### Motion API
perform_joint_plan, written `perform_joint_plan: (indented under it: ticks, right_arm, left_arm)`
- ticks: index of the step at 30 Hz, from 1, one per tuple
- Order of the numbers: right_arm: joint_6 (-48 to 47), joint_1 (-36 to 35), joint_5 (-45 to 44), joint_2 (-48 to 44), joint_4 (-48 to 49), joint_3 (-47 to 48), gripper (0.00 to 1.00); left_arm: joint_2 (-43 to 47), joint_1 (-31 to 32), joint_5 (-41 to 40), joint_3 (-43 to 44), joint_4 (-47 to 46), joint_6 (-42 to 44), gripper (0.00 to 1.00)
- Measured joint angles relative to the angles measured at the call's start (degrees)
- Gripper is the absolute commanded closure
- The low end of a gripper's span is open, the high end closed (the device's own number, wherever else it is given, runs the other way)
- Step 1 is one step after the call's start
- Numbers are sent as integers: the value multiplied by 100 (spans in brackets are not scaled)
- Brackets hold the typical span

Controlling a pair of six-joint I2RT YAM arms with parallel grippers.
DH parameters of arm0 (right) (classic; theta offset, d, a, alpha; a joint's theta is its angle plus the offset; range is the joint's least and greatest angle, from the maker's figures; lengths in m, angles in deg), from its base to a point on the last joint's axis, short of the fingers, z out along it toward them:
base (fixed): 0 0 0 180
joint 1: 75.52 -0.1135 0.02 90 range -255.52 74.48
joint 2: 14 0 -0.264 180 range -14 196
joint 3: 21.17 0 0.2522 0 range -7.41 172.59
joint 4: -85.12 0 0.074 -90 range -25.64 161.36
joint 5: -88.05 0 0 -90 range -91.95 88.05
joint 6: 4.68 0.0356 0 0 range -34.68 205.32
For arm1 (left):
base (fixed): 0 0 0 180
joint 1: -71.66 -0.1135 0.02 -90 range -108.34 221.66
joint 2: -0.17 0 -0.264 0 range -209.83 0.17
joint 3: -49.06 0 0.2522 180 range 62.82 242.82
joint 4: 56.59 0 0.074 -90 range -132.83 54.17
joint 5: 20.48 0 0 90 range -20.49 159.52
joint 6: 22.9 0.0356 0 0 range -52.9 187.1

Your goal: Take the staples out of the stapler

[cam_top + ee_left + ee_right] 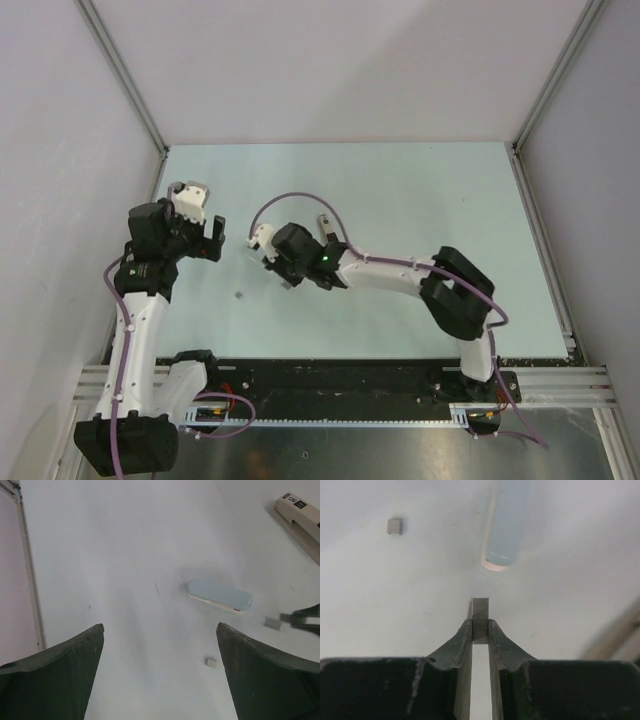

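My right gripper (480, 624) is nearly shut above a short grey strip of staples (480, 612) that lies on the table. The left wrist view shows the same strip (272, 623) near the right gripper's tips (302, 620). A second small piece of staples (211, 663) lies loose on the table, also in the right wrist view (394, 526) and as a speck in the top view (238, 294). The beige stapler (300, 515) lies beyond. My left gripper (160, 627) is open and empty, hovering left of the right gripper (262, 252).
A pale blue oblong piece (220, 596) lies on the table between the grippers and the stapler, just ahead of the grey strip (507, 520). The table's left wall rail (27, 570) runs near the left arm (140, 300).
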Motion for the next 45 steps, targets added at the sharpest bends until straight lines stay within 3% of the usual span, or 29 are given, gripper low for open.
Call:
perform_joint_plan:
  ticks: [6, 16, 21, 29, 45]
  right_arm:
    - [927, 61, -1095, -940, -249, -455, 100]
    - [3880, -90, -3182, -2011, -1499, -1882, 100]
    - [5073, -271, -3746, -2236, -2144, -2050, 100]
    - [5475, 293, -3670, -2260, -2103, -2059, 100]
    - [5077, 1003, -2809, -1749, -1545, -2114, 100]
  left_arm:
    - [66, -4, -302, 164, 96, 7, 1]
    - [-17, -11, -446, 223, 328, 109, 1]
    - [162, -11, -533, 221, 354, 197, 0]
    - [273, -11, -533, 195, 382, 197, 0]
    - [107, -11, -376, 190, 385, 192, 1]
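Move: Holding a staple strip some 6 cm above the table, the right hand has the open staple box about 19 cm to its right, 3 cm ahead and 5 cm lower. The stapler stands around 13 cm ahead and 11 cm to the right, the pale blue-grey bar roughly 8 cm ahead and 8 cm left; another loose strip lies nearly beneath it. From the left hand the box is about 36 cm right, level ahead, 19 cm down. Still pinching the staple strip in its closed fingers, the right hand carries it about 20 cm to the right to the open staple box, rising some 5 cm at first and then sinking again. Meanwhile the wrist turns about 65 degrees clockwise; the hand swings slightly back, then eases forward about 5 cm and down over the box where sleeve and tray meet. ##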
